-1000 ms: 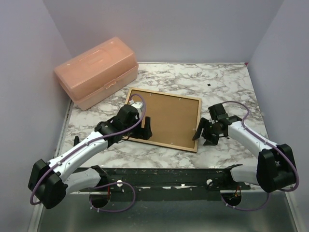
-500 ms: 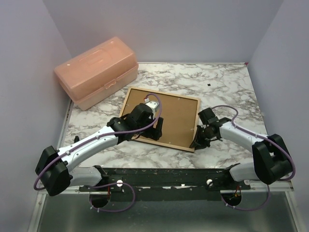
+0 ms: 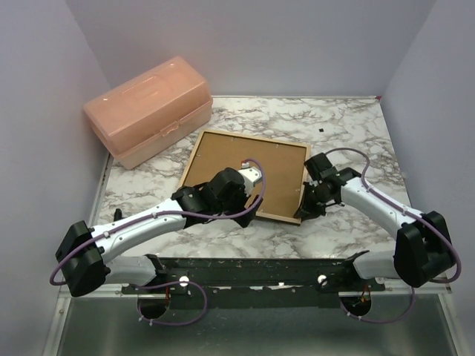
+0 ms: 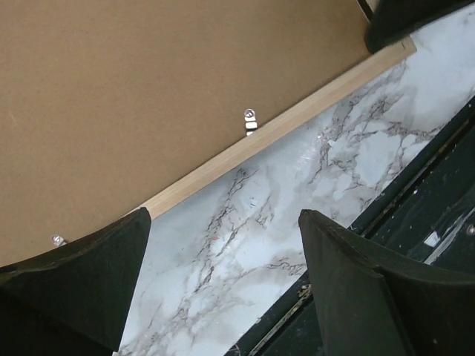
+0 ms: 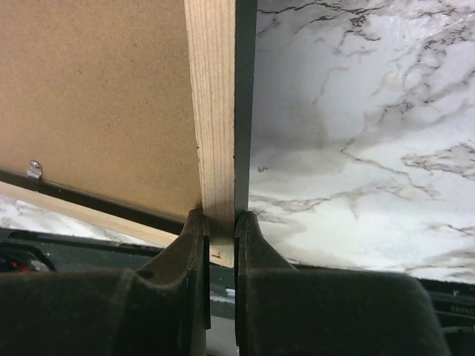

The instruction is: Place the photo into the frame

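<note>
The frame (image 3: 256, 141) lies with its tan wood back up on the marble table, a brown backing board (image 3: 223, 157) set in it. My right gripper (image 3: 303, 210) is shut on the frame's right rail near its front corner. In the right wrist view the fingers (image 5: 221, 216) pinch the tan rail (image 5: 211, 111), whose black side faces right. My left gripper (image 3: 256, 199) hovers open over the frame's near edge. In the left wrist view its fingers (image 4: 223, 219) straddle bare marble beside the rail (image 4: 297, 119) and a metal clip (image 4: 250, 122). The photo is out of view.
A translucent pink lidded box (image 3: 148, 110) stands at the back left, close to the frame's far-left corner. A black rail (image 3: 252, 271) runs along the table's near edge. Walls close in on the left, back and right.
My right gripper moved in and closed on the frame's right rail. My left arm swept right along the frame's near edge, staying open. The frame's near edge shifted slightly.
</note>
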Available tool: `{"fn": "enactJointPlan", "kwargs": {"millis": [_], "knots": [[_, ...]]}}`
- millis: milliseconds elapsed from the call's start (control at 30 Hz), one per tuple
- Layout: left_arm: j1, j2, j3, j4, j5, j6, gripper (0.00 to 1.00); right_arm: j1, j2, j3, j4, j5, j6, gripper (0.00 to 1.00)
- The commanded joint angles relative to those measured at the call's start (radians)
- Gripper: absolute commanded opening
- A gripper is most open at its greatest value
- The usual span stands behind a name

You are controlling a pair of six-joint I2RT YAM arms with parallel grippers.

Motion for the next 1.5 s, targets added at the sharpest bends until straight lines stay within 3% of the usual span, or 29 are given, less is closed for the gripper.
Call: {"fn": "enactJointPlan", "kwargs": {"millis": [0,233,400,733,800,900,1167,1233,1367,1467], "knots": [[-0.052,-0.031,-0.01,0.051,-0.014,0.149,0.85,-0.005,-0.068,0.126,-0.078,-0.073,-0.027,0.0],[-0.134,-0.027,0.005,0.05,-0.178,0.265,0.84,-0.005,-0.101,0.255,-0.156,-0.163,-0.048,0.0],[-0.213,-0.006,0.005,0.065,-0.394,0.331,0.83,-0.004,-0.11,0.322,-0.187,-0.206,-0.05,0.0],[-0.276,0.136,0.033,0.11,-0.712,0.413,0.78,-0.005,-0.133,0.395,-0.214,-0.276,-0.039,0.0],[-0.283,0.166,0.043,0.117,-0.775,0.428,0.74,-0.004,-0.136,0.405,-0.217,-0.271,-0.037,0.0],[-0.297,0.194,0.057,0.124,-0.841,0.451,0.58,-0.004,-0.138,0.405,-0.219,-0.267,-0.035,0.01],[-0.324,0.207,0.084,0.084,-0.886,0.451,0.38,-0.006,-0.141,0.388,-0.209,-0.201,-0.041,0.05],[-0.324,0.199,0.09,0.062,-0.884,0.445,0.36,-0.005,-0.152,0.399,-0.208,-0.166,-0.044,0.14],[-0.326,0.158,0.093,0.031,-0.864,0.444,0.31,-0.005,-0.186,0.452,-0.185,-0.099,-0.064,0.6],[-0.326,0.113,0.103,-0.002,-0.836,0.442,0.31,-0.004,-0.221,0.483,-0.156,-0.035,-0.096,0.79]]}}
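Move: The left gripper, open, hangs about 10 cm above the face-down frame's near long rim, at a spot roughly 2 cm ahead of it; a metal clip lies some 3 cm to its right and 3 cm ahead, and the frame's near-right corner about 14 cm to its right and 2 cm back. The right gripper already pinches the right rim, that corner about 2 cm back of it; the near rim's aimed-at spot lies some 14 cm left and 2 cm ahead of it, barely lower. The right hand keeps its pinch and lifts the frame's right side about 13 cm, drifting a little left, then opens and rises clear of the rim. Meanwhile the left hand eases slightly back, then forward about 4 cm to the rising near rim, rolling and swinging some 55 degrees until its fingers point mostly forward, and closes partway to grip that rim, one finger on the backing side, the other on the black front side. ##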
